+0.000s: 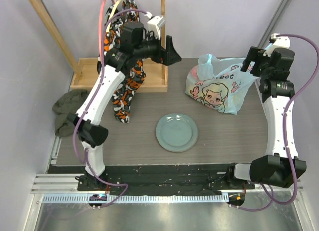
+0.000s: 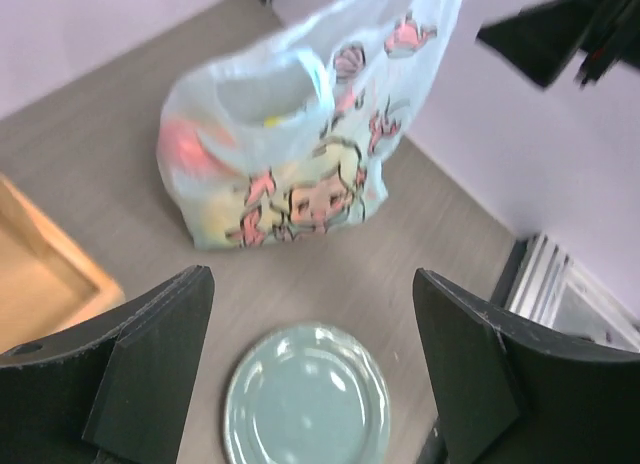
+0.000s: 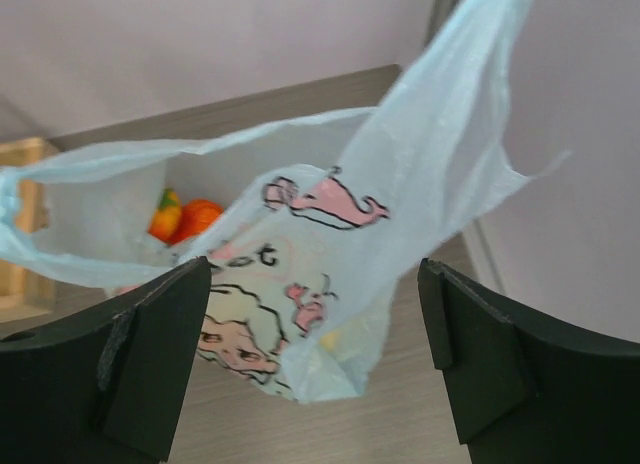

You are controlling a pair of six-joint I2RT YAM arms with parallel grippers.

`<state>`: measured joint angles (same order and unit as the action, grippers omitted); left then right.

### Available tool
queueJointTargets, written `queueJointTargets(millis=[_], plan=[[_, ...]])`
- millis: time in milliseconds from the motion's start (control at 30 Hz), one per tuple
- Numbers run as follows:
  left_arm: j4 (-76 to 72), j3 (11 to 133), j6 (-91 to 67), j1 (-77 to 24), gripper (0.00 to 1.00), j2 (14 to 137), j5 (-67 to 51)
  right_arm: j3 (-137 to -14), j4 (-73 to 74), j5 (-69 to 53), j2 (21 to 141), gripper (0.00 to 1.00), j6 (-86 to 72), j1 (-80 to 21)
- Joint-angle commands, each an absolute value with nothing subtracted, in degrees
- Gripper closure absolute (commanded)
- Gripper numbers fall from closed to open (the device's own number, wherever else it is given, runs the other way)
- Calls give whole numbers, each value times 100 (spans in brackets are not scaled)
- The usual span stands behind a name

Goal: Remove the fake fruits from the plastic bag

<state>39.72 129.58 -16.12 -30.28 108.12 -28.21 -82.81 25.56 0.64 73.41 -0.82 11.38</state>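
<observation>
The light-blue plastic bag (image 1: 219,86) with the pink cartoon print stands on the table at the back right; it also shows in the left wrist view (image 2: 290,144) and the right wrist view (image 3: 340,234). Through its open mouth I see the small ribbed orange fruit (image 3: 198,217) and a yellow-orange piece (image 3: 165,216); the other fruits show only as red and yellow blurs through the plastic. My left gripper (image 1: 172,52) is open and empty, raised left of the bag. My right gripper (image 1: 254,61) is open and empty, raised at the bag's right side.
A pale green plate (image 1: 176,132) lies mid-table in front of the bag. An orange-black-white patterned cloth (image 1: 124,86) hangs from a wooden rack (image 1: 149,81) at the back left. A dark green cloth (image 1: 67,109) lies at the table's left edge.
</observation>
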Motion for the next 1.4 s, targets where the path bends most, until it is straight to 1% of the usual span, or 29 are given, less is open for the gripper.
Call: queueJointTargets(millis=[0, 100, 133, 167, 233, 300, 433, 633, 800, 900, 933, 1033, 1133, 1167, 1233, 1267, 1333, 1367], plan=[[3441, 13569, -2056, -3067, 16, 11899, -2882, -8657, 2067, -1220, 7531, 9, -939, 1134], [2806, 13991, -2135, -3356, 16, 12435, -2918, -8701, 2056, -1073, 7585, 9, -1090, 1134], [2508, 13949, -2223, -3410, 16, 12497, -2727, -8745, 2109, -977, 7602, 8, -994, 1134], [1861, 13879, -2319, -3454, 15, 12542, -2594, -8789, 2162, -810, 7585, 8, -871, 1142], [1478, 14139, -2531, -3568, 14, 12857, -2060, -8763, 2250, -712, 7489, 7, -809, 1177], [1538, 14649, -2409, -3673, 13, 13269, -1820, -8631, 2294, -721, 7375, 7, -809, 1204], [1406, 14590, -2521, -3832, 12, 13499, -1811, -8376, 2338, -729, 7076, 7, -782, 1230], [1125, 14686, -2584, -3902, 12, 13833, -1723, -8279, 2443, -703, 7014, 6, -686, 1318], [897, 14704, -2681, -4016, 13, 13851, -1916, -8060, 2461, -659, 6979, 6, -650, 1406], [642, 14730, -2689, -4060, 15, 13965, -1881, -7954, 2470, -213, 7031, 6, -571, 1441], [581, 14774, -2681, -4069, 16, 14009, -1811, -7937, 2461, 337, 7040, 5, -571, 1450], [606, 14950, -2584, -4104, 21, 14194, -1513, -8006, 2479, 580, 7224, 3, -624, 1590], [607, 14976, -2540, -4113, 32, 14247, -1301, -8252, 2461, 606, 7452, 3, -685, 1617], [598, 15003, -2523, -4113, 40, 14264, -1292, -8305, 2391, 633, 7514, 3, -703, 1617], [606, 15021, -2496, -4105, 46, 14247, -1362, -8480, 2294, 685, 7776, 3, -703, 1617], [615, 15012, -2522, -4078, 53, 14230, -1493, -8542, 2190, 746, 7891, 3, -694, 1617], [641, 14890, -2627, -4043, 60, 14107, -1625, -8770, 2084, 747, 8285, 3, -686, 1608], [659, 14819, -2654, -4008, 66, 14037, -1765, -8858, 1987, 721, 8453, 3, -703, 1608]])
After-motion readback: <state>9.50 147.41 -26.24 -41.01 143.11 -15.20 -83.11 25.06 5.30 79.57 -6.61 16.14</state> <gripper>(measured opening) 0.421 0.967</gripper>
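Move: The bag's free left handle stands open about 17 cm to the left hand's right, 9 cm ahead and 13 cm below it. The bag's fruit-filled body lies roughly 24 cm right, 6 cm ahead and 28 cm down; the plate about 17 cm back, 5 cm right and 35 cm down; the rack's right end some 10 cm ahead, 4 cm left and 34 cm below. From the right hand, the left handle is about 16 cm left, 8 cm ahead and 8 cm lower. The bag's left handle is met by the left hand, which sweeps about 17 cm right, forward and down, eases up some 3 cm and sinks again, rolling about 10 degrees while its open fingers close and take the plastic between their tips. The right hand, still open beside the right handle, edges left, draws back slightly, then swings some 7 cm right and down, turning clockwise. ##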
